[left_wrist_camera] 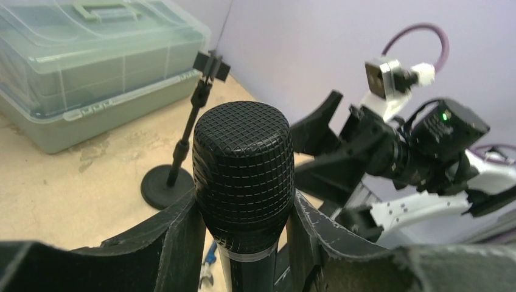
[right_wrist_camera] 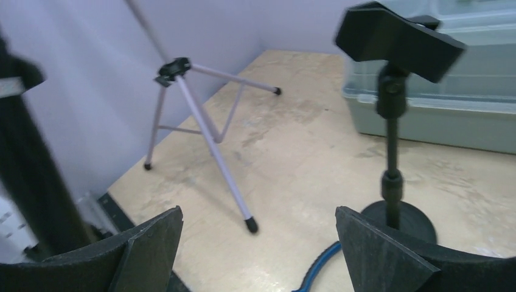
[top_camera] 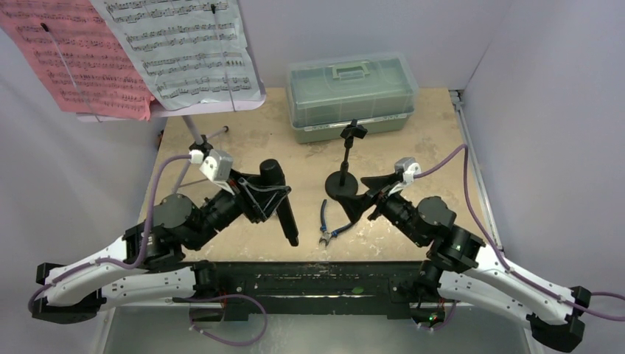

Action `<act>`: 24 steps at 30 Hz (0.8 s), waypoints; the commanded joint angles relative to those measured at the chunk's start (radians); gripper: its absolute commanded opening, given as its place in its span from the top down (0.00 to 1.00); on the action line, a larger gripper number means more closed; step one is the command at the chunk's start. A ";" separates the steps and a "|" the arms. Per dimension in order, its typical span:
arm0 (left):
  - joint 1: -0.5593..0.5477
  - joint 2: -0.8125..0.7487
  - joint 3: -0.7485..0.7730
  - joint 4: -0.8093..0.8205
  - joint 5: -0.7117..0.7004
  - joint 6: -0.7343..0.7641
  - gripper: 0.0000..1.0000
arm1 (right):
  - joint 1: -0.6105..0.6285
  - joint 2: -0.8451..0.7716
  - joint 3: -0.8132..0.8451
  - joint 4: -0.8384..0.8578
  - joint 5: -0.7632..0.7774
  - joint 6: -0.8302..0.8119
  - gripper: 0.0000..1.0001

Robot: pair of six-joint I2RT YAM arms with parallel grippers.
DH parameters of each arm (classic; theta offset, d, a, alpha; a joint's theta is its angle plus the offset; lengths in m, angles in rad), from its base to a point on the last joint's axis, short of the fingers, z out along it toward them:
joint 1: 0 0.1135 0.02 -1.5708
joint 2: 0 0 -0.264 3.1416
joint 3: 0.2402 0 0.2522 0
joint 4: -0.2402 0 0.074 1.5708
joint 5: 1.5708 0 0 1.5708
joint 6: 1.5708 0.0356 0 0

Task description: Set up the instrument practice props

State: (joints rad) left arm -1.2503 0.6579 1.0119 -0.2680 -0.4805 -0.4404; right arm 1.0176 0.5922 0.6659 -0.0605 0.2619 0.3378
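My left gripper (top_camera: 262, 195) (left_wrist_camera: 243, 205) is shut on the black microphone (top_camera: 288, 221) (left_wrist_camera: 243, 158), just below its mesh head, and holds it above the table with the handle pointing toward the near edge. The black round-based stand (top_camera: 344, 182) (left_wrist_camera: 165, 185) (right_wrist_camera: 392, 179) stands upright at mid-table, and its clip is empty. Well above the table my right gripper (top_camera: 355, 198) (right_wrist_camera: 258, 213) is open and holds nothing. At the back left the lilac music stand (top_camera: 197, 140) (right_wrist_camera: 196, 106) carries a pink sheet (top_camera: 74, 63) and a white sheet (top_camera: 184, 48).
A translucent green toolbox (top_camera: 352, 92) (left_wrist_camera: 79, 67) (right_wrist_camera: 438, 115) sits shut at the back. Blue-handled pliers (top_camera: 328, 225) (right_wrist_camera: 316, 267) lie on the table between the two arms. Lilac walls close in the left, right and back sides.
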 commanded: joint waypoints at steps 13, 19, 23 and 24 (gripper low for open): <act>0.002 -0.154 -0.237 -0.067 0.336 0.099 1.00 | -0.526 0.399 -0.123 0.395 -0.446 0.180 0.01; 0.002 -0.234 -0.300 -0.112 0.301 0.114 1.00 | -0.584 0.543 -0.135 0.561 -0.542 0.156 0.19; 0.002 -0.272 -0.299 -0.138 0.302 0.123 1.00 | -0.593 0.632 -0.105 0.568 -0.539 0.139 0.31; 0.002 -0.282 -0.300 -0.137 0.306 0.127 1.00 | -0.593 0.650 -0.101 0.578 -0.535 0.139 0.30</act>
State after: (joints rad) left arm -1.2503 0.4099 0.7078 -0.4171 -0.1829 -0.3466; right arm 0.4301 1.1915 0.5339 0.4191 -0.2337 0.4980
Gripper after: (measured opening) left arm 0.444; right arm 0.700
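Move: The microphone stand is roughly 16 cm straight ahead of the empty, wide-open right hand, its middle some 16 cm lower. The pliers lie on the table about 5 cm ahead of that hand, 2 cm left and 26 cm down; the green box stands some 20 cm beyond the stand and a little to its right. The left hand already holds the microphone, with the stand about 20 cm ahead of it, 15 cm right and 25 cm below. The right hand reaches about 14 cm forward and as far down to the stand's stem, swinging some 5 cm right and then curving partly back left, tipping its fingers down nearly 20 degrees and beginning to close them around the stem late on, though contact can't be made out. Meanwhile the left hand keeps its grip on the microphone and lowers it about 12 cm while drawing it 5 cm back toward the near table edge, turning some 15 degrees clockwise and rolling its left side up. ##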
